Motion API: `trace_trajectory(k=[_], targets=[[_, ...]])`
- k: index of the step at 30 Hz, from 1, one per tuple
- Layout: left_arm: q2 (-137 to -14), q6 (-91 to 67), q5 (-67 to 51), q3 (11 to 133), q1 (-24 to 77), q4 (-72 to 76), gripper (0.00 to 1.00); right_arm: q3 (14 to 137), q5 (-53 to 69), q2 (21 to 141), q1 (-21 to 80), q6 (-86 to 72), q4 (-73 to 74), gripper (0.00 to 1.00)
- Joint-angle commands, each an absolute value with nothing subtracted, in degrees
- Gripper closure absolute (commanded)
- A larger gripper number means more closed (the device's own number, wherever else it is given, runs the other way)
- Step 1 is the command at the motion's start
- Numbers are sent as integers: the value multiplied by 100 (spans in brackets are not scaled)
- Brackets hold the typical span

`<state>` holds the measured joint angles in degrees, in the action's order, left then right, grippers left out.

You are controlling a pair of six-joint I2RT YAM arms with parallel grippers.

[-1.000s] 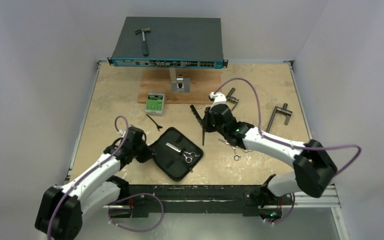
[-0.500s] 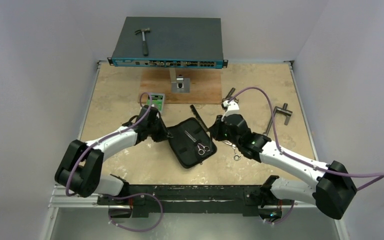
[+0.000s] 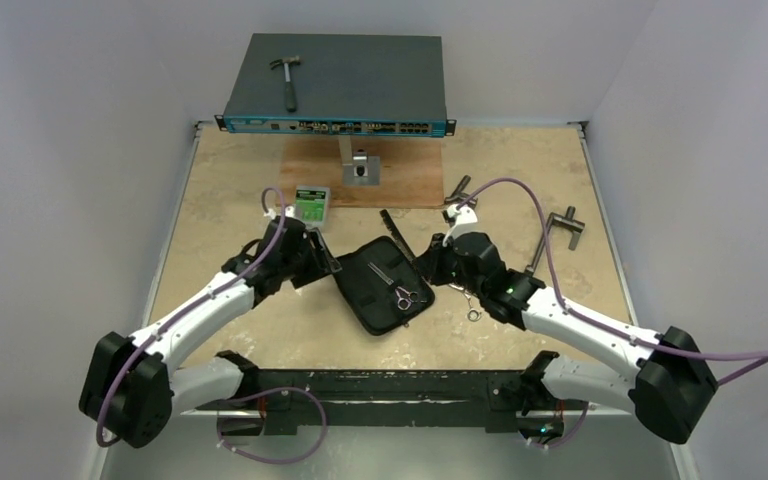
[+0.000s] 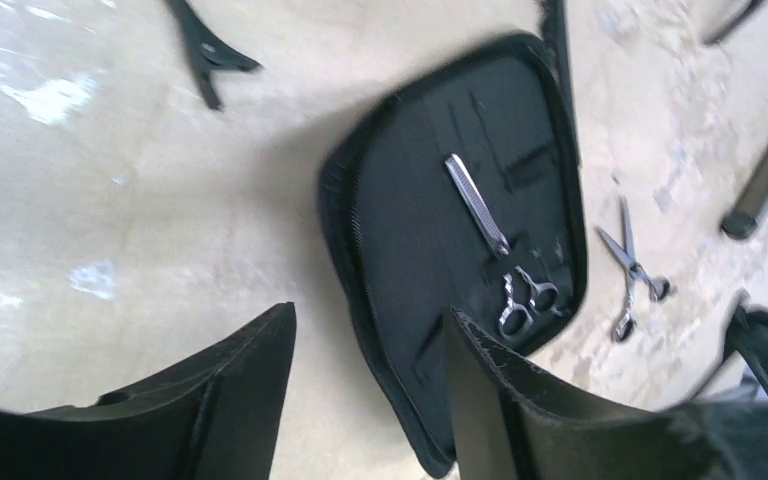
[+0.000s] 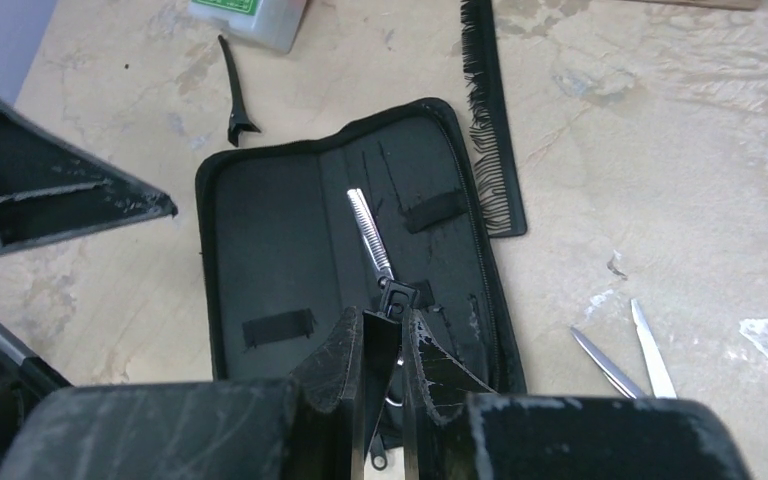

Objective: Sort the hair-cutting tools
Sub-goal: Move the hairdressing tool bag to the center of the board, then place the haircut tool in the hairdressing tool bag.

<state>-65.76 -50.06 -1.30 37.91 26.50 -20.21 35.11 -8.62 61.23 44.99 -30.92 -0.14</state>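
A black zip case (image 3: 370,300) lies open mid-table, one pair of silver scissors (image 3: 400,290) resting inside it (image 5: 372,240). My left gripper (image 3: 332,265) stands open at the case's left edge (image 4: 370,310), nothing gripped. Over the case's right end, my right gripper (image 3: 428,262) is shut on a slim black piece, seemingly a hair clip (image 5: 382,320). A second pair of scissors (image 3: 472,300) lies on the table right of the case. The black comb (image 5: 490,130) lies along the case's far edge. Another black clip (image 4: 205,60) lies beyond the case.
A hammer (image 3: 287,80) rests on the blue-fronted switch box (image 3: 360,90) at the back. A green-and-white box (image 3: 311,203) sits near the left arm. Grey T-handle tools (image 3: 558,232) lie at right, and a metal bracket (image 3: 360,170) stands on a wooden board.
The left gripper dragged the case up and to the right, then opened and let go. The right arm moved from the comb over to the case's right end, staying shut.
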Motion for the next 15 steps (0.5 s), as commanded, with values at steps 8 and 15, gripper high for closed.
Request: trace_trajectory(k=[8,15], targets=[[-7076,-5503,579,3742,4125,-2089,62,3931,-477,7185,4537,-2980,-1074,100],[-6938,-5639,782,3216,4124,-1804,63,4560,-728,7895,4730,-2868,-1199,100]])
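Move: The hairdressing tool bag lies open with its middle about 10 cm to the right of the left hand, 2 cm back and 8 cm below. The comb is about 8 cm ahead and 13 cm right of that hand, and the loose hair clip 6 cm ahead and 5 cm left. From the right hand, the bag's middle is some 8 cm left, 1 cm back and 13 cm below; the comb is 8 cm ahead and 5 cm left. The bag's left rim is what the left hand comes down to: it sweeps back about 6 cm and right, then sinks some 6 cm while easing 2 cm back left, fingers partly closing, to bring them astride the rim. The right hand, still gripping a black hair clip, goes about 4 cm left over the bag, dipping and edging forward. ##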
